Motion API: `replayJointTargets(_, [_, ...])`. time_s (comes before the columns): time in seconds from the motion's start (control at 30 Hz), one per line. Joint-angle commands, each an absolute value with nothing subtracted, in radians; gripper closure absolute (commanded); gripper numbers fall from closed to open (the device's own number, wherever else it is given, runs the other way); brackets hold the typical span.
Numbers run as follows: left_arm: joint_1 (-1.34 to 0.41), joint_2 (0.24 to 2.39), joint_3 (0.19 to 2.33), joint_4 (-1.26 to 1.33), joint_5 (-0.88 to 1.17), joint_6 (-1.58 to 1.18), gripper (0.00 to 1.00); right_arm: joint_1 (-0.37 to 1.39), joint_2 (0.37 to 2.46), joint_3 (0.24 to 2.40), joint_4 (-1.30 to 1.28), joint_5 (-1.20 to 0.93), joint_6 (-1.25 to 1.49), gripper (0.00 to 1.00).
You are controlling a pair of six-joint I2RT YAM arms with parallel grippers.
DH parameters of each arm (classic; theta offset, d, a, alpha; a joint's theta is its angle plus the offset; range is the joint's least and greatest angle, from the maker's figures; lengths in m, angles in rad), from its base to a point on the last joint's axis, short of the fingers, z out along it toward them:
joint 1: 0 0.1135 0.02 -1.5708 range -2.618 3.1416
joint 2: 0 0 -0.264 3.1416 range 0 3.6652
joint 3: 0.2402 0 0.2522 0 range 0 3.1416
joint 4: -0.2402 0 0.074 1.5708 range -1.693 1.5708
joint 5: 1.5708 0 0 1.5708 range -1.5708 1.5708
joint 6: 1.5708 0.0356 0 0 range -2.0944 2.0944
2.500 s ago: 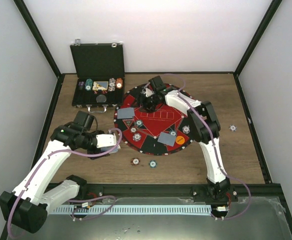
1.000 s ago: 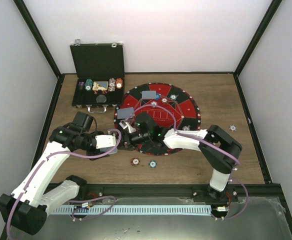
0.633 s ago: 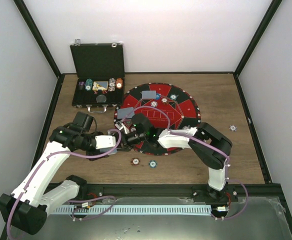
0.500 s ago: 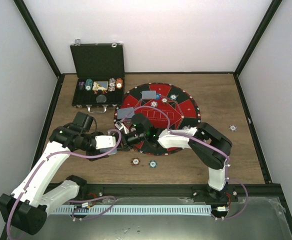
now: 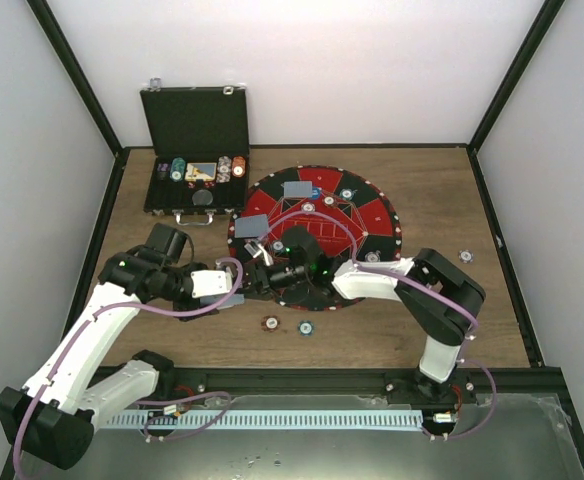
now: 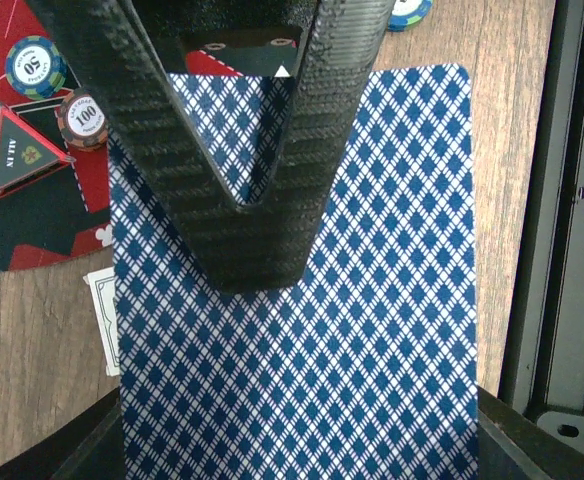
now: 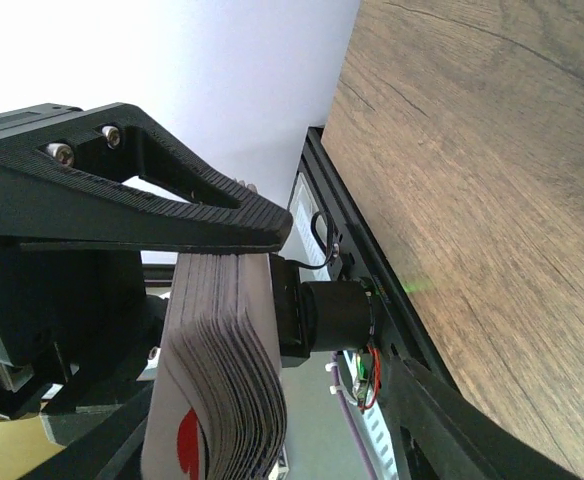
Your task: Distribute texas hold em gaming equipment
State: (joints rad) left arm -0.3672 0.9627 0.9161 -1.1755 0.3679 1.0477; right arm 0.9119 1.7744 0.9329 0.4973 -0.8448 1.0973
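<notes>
My left gripper (image 5: 222, 283) is shut on a deck of blue-diamond-backed playing cards (image 6: 302, 330) just off the mat's near-left rim. My right gripper (image 5: 257, 272) reaches in from the right. Its black upper finger (image 6: 242, 200) lies across the top card. In the right wrist view my left gripper's finger (image 7: 172, 205) presses on the deck's edge (image 7: 222, 370) and the right gripper's lower finger (image 7: 452, 420) stands well apart. Two cards (image 5: 297, 188) (image 5: 247, 228) and poker chips (image 5: 309, 208) lie on the mat. A teal chip (image 6: 34, 66) and a brown-red chip (image 6: 81, 118) sit beside the deck.
The round red-and-black mat (image 5: 372, 215) fills the table's middle. An open black case (image 5: 194, 120) with chip stacks stands at the back left. Loose chips lie on the wood in front of the mat (image 5: 270, 322) (image 5: 305, 327) and at the right (image 5: 466, 256).
The right arm swung from the mat's far side to the deck in my left gripper, and its jaws have narrowed. The left arm and deck stayed put.
</notes>
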Motion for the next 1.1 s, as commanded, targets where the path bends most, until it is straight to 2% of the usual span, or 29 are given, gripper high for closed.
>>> replayJointTargets(0.0, [-0.365,0.953,0.956,-1.177,0.393,1.052,0.92,0.896,1.714,0.921,0.433,-0.821,1.091,0.51])
replayJointTargets(0.13, [-0.364,0.952,0.954,-1.175,0.390,1.054,0.92,0.897,1.671,0.910,0.425,-0.817,1.097,0.60])
replayJointTargets(0.27, [-0.364,0.953,0.952,-1.173,0.391,1.052,0.92,0.897,1.629,0.888,0.418,-0.808,1.104,0.83])
replayJointTargets(0.4, [-0.364,0.957,0.949,-1.169,0.392,1.052,0.92,0.899,1.590,0.872,0.425,-0.804,1.121,0.98])
replayJointTargets(0.67, [-0.365,0.957,0.947,-1.168,0.380,1.055,0.92,0.878,1.523,0.844,0.459,-0.829,1.142,0.99])
replayJointTargets(0.87, [-0.365,0.954,0.950,-1.175,0.370,1.057,0.92,0.757,1.440,0.811,0.376,-0.879,1.092,0.99])
replayJointTargets(1.07, [-0.365,0.951,0.946,-1.178,0.356,1.066,0.92,0.607,1.397,0.838,0.174,-0.947,0.967,0.99])
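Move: The deck's top card already juts about 2 cm out of the deck towards the right hand, between its open fingers. Its middle is some 3 cm left of that hand, level in reach and about 1 cm lower. From the left hand, which holds the deck, that middle is roughly 2 cm right and 1 cm up. On the table some 16 cm below the right hand, the orange chips lie about 4 cm back and 7 cm right, the 50 chip 17 cm ahead and 8 cm right, and a dealt card 23 cm straight ahead. The top card is pinched by its jutting end as the right fingers go from half open to shut, while that hand already rises and eases right. Then it draws the card away from the deck, swinging faster to the right and forward over the board, in all about 9 cm right, 6 cm up and 4 cm forward, turning some 10 degrees clockwise. The left hand stays nearly in place and keeps its grip on the deck. ##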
